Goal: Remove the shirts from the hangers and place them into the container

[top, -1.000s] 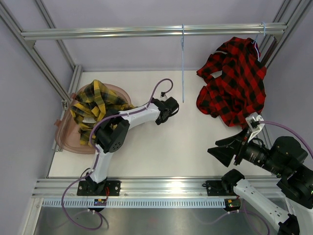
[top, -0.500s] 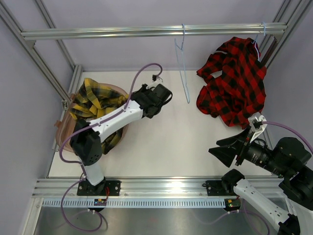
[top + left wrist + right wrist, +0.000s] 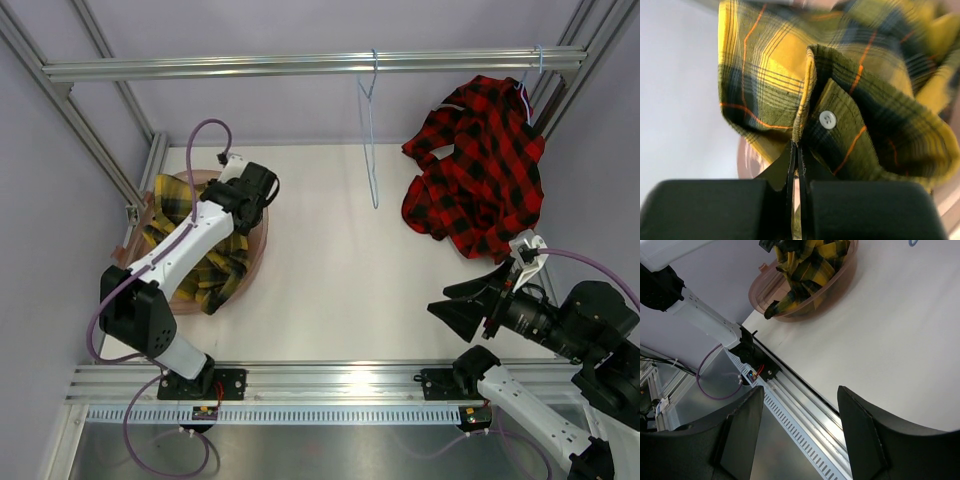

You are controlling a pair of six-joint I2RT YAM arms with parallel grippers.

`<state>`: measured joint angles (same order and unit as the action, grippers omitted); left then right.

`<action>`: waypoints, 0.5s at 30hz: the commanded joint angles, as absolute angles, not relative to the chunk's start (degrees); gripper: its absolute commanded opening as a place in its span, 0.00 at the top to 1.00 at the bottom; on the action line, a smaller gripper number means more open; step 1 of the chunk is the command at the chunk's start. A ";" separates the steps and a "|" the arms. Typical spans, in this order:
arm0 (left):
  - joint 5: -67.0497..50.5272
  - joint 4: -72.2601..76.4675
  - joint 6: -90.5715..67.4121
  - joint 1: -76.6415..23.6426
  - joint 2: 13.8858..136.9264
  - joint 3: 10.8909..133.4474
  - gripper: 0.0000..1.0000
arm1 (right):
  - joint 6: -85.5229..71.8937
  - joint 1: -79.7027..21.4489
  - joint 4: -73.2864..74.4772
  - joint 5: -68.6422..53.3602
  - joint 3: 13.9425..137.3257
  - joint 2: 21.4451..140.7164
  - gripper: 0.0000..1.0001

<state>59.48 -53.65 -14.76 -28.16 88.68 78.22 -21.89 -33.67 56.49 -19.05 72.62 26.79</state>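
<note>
The yellow-and-black shirt (image 3: 200, 262) lies bunched in the pinkish container (image 3: 262, 240) at the table's left. Over the tub's far side, my left gripper (image 3: 256, 190) is shut on the shirt's hem (image 3: 801, 115), which runs between its fingertips (image 3: 796, 145). The red-and-black shirt (image 3: 480, 170) hangs from a light-blue hanger (image 3: 539, 58) on the rail at the far right. A bare light-blue hanger (image 3: 369, 130) hangs from the rail's middle. My right gripper (image 3: 446, 306) hovers open at the near right, holding nothing. Its wrist view shows the tub (image 3: 840, 285) and yellow shirt (image 3: 810, 260).
A silver frame rail (image 3: 250, 66) crosses the back, with slanted posts at both sides. An aluminium rail (image 3: 805, 400) runs along the near table edge and carries the left arm's base (image 3: 747, 347). White table (image 3: 340, 280) lies between tub and red shirt.
My left arm swung from the table's middle to the left, over the container, drawing the yellow shirt further into the tub. The bare hanger sways. The right arm has barely moved.
</note>
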 commanded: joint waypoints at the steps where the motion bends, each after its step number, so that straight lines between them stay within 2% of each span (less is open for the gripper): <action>1: 53.80 -60.21 -26.62 -23.30 88.60 76.91 1.00 | -21.45 -33.57 56.78 -19.16 75.14 27.68 0.31; 3: 46.63 -58.63 -25.93 -19.89 89.46 74.19 1.00 | -21.53 -33.57 56.69 -18.90 76.02 28.03 0.31; 13: 35.60 -53.44 -26.63 -16.35 90.18 67.85 1.00 | -20.22 -33.49 58.62 -16.09 80.42 29.53 0.30; 15: 34.89 -52.39 -27.33 -16.43 88.95 67.41 0.94 | -19.95 -33.49 58.88 -16.08 80.77 29.44 0.30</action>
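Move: The left gripper, shut on a buttoned edge of the yellow plaid shirt, hangs above the container: its middle is about 3 cm back, 4 cm to the left and 18 cm below. The rest of the shirt is heaped there, some 6 cm back, 2 cm left and 15 cm down, with a loose end by the near rim about 14 cm straight back and 17 cm down. From the right hand the container lies roughly 23 cm ahead, 46 cm left and 33 cm below. Bring the left gripper down about 10 cm into the container, drawing it back some 4 cm and a little left, the leftward part early on. Tip the fingers more steeply downward, roughly 25 degrees of wrist turn, and keep them shut on the shirt's edge. Let the empty, open right gripper rise about 3 cm, clear of everything. ##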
